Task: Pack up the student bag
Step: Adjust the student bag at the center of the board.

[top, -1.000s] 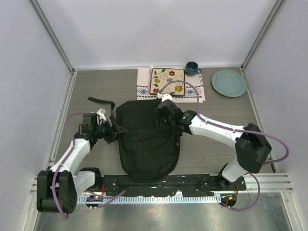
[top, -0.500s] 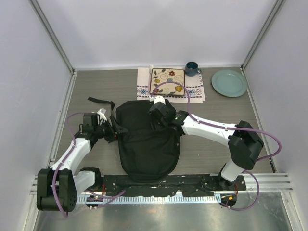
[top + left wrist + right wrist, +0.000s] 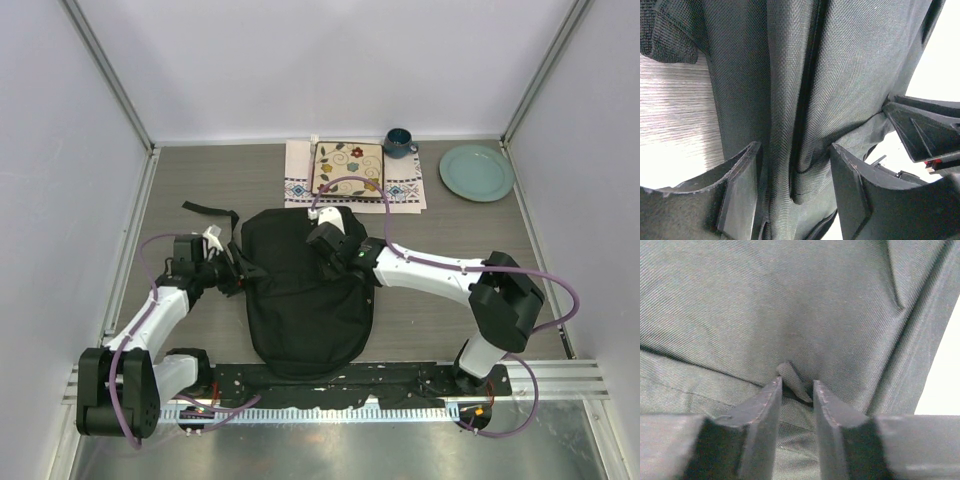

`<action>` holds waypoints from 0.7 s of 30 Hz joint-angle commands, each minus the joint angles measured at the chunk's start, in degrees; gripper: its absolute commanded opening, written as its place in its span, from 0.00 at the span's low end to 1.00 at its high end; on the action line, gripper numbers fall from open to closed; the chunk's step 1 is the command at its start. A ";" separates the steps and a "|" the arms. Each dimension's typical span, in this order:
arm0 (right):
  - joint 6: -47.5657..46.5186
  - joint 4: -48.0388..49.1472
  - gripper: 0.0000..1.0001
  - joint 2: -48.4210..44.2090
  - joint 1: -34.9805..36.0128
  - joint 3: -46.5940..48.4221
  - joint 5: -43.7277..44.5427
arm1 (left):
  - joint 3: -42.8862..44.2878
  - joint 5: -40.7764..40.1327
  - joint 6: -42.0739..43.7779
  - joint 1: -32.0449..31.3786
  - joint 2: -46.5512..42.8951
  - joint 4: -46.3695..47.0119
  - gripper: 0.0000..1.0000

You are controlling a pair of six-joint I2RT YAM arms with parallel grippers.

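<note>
The student bag is a large black fabric backpack lying flat in the middle of the table. My left gripper is at its left edge. In the left wrist view that left gripper is open, its jaws wide apart on either side of a bunched fold of the bag. My right gripper rests on the bag's upper part. In the right wrist view the right gripper has its jaws nearly together, closing on a small fabric tab that sticks up from the bag.
A floral square plate lies on a patterned cloth behind the bag. A dark blue mug and a teal plate sit at the back right. A loose black strap trails off the bag's left.
My right gripper barely moved on the bag's upper part and its jaws narrowed onto the tab. The left gripper stayed at the bag's edge, its jaws drawing closer together.
</note>
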 commanded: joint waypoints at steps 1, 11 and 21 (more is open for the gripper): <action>0.73 -2.42 0.30 1.36 0.48 -1.32 3.21 | -0.13 1.42 -0.03 -0.22 0.40 2.65 0.57; 1.35 -1.10 0.00 0.23 0.31 1.06 7.25 | 0.04 1.68 0.23 -0.22 3.12 4.49 0.12; 4.77 -0.48 0.00 -10.74 -8.38 -8.60 12.10 | 1.45 -4.82 1.28 -0.31 4.62 3.70 0.00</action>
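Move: The bag's raised left edge already stands between the left hand's open fingers, about 1 cm below the hand point. The small fold in the bag's top cloth lies right at the right hand's half-open fingertips, some 1 cm lower, with the bag's right edge roughly 8 cm to that hand's right, level with it. From the left hand, the loose strap lies about 16 cm ahead and 8 cm left; from the right hand, the floral board is some 24 cm ahead and 3 cm right. The bag's left edge is pinched as the left fingers close fully on it, that hand sinking about 1 cm and otherwise staying put. The small fold in the top cloth is nipped shut between the right fingertips, then drawn right, towards the bag's right edge, by some 4 cm, mostly in a quick late pull with about 2 cm of forward drift; the right hand turns roughly 10 degrees clockwise. ##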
